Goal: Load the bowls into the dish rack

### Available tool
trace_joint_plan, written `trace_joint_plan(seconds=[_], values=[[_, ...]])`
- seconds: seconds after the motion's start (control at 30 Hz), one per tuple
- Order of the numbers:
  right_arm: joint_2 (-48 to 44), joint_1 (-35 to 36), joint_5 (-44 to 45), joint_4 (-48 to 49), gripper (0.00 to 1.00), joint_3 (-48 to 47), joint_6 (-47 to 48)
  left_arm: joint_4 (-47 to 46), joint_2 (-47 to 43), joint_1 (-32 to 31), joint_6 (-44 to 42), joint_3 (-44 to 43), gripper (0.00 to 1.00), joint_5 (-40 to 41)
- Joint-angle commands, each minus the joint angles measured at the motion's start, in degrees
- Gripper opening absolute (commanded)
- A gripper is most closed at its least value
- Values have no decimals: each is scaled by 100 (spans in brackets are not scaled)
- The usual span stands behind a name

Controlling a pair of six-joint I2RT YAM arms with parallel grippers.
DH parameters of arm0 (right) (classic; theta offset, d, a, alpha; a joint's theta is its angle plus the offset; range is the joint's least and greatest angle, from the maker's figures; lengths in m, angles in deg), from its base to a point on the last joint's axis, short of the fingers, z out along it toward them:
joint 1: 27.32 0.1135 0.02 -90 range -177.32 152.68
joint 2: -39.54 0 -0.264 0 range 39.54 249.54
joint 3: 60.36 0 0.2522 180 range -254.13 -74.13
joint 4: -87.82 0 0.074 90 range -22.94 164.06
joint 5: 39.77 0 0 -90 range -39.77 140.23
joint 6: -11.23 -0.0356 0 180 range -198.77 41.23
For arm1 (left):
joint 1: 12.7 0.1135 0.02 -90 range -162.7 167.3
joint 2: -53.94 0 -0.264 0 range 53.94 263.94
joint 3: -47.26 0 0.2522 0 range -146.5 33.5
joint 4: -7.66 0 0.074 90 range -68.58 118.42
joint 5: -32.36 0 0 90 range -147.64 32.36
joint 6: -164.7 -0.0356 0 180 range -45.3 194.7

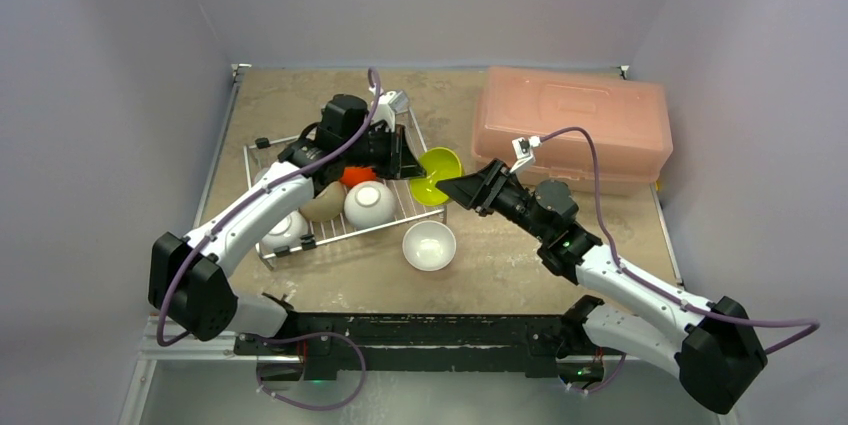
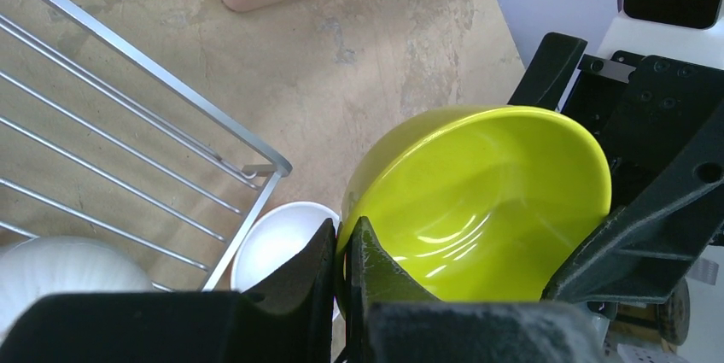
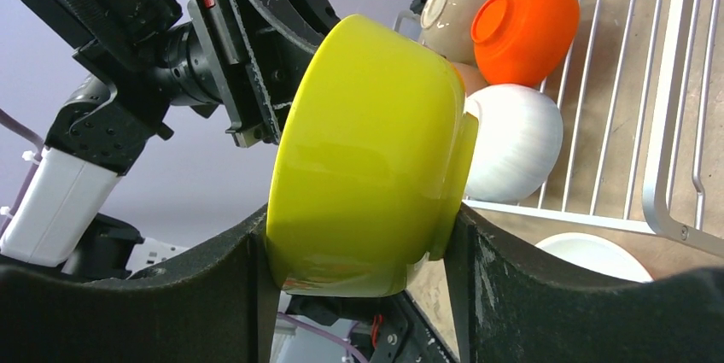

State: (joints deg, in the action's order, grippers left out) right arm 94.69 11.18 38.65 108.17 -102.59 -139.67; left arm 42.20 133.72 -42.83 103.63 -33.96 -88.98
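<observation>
A lime-green bowl [image 1: 438,173] hangs tilted in the air just past the right edge of the dish rack [image 1: 262,158]. My left gripper [image 2: 345,248] is shut on its rim, one finger inside the bowl [image 2: 478,201] and one outside. My right gripper [image 3: 359,222] spans the same bowl [image 3: 367,158] from rim to foot, with both fingers touching it. In the rack lie an orange bowl [image 3: 525,34], a beige bowl [image 3: 452,4] and an upturned white bowl [image 3: 516,141]. Another white bowl [image 1: 283,230] sits at the rack's near left. One more white bowl [image 1: 429,245] stands upright on the table.
A pink translucent box [image 1: 572,125] stands at the back right of the table, just behind my right arm. The rack's right wire rim [image 3: 674,124] runs close under the held bowl. Pale lavender walls close in the table on three sides.
</observation>
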Motion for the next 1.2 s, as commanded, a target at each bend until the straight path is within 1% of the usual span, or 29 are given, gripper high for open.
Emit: trace_joint_plan(seconds=[0.0,0.03,0.13,0.2,0.27,0.37,0.43,0.5,0.57,0.67,0.73,0.8,0.83,0.9,0.97,1.07,1.17], values=[[-18,-18,19,190,36,-229,268,-459,-260,53,157,85,0,254],[8,-18,64,150,33,-272,319,-458,-262,51,179,106,6,360],[142,-17,255,-268,23,-536,426,-157,-229,51,253,-2,40,1113],[311,-14,435,-741,18,-816,433,31,-255,57,328,-48,54,1797],[526,-18,549,-1035,17,-1109,654,147,-333,52,388,-69,62,2631],[797,-18,651,-1114,16,-1443,996,313,-552,51,498,-64,69,3768],[1014,-17,740,-1169,17,-1658,1274,459,-755,53,603,-43,71,4563],[1279,-14,848,-1250,17,-1934,1755,565,-1060,52,649,16,72,5137],[1563,-16,1030,-1296,18,-2250,2225,633,-1326,52,648,89,74,5526],[2054,-18,1135,-1416,19,-2780,2939,746,-1673,55,503,136,76,5793],[2411,-16,1085,-1484,20,-3186,3436,850,-1843,47,437,143,79,5914],[2836,-10,890,-1488,20,-3561,4033,906,-2002,51,369,223,89,6034],[2999,-3,829,-1484,20,-3746,4295,911,-2088,51,334,306,90,6101],[3376,15,822,-1593,20,-4160,4769,898,-2246,51,238,475,91,6215],[3737,25,776,-1660,19,-4527,5214,967,-2381,51,331,561,91,6311],[4257,26,692,-1759,19,-4966,5879,755,-2634,56,329,844,91,6039],[4659,34,631,-1676,19,-5223,6533,605,-2875,47,338,1127,91,6161]])
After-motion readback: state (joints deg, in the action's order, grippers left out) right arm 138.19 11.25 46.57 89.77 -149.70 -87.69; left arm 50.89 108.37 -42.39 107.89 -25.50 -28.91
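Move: Both grippers hold the green bowl. Its middle is some 5 cm right of and 2 cm ahead of the left gripper, about 1 cm above it. For the right gripper, the free far-right part of the dish rack is roughly 16 cm ahead, 8 cm left and 14 cm below. From the right gripper, the orange bowl is about 10 cm ahead and 17 cm left, the rack's white bowl 1 cm ahead and 15 cm left, the loose white bowl 6 cm back and 2 cm left, all well below. Open the left gripper wide to let go of the green bowl's rim, ease it forward, then swing it about 19 cm left over the rack, turning counter-clockwise and finishing a little higher. Keep the right grip closed on the bowl and carry it some 19 cm forward and 8 cm left to the rack's far-right end, rolling the wrist about 50 degrees and starting to sink at the end. ##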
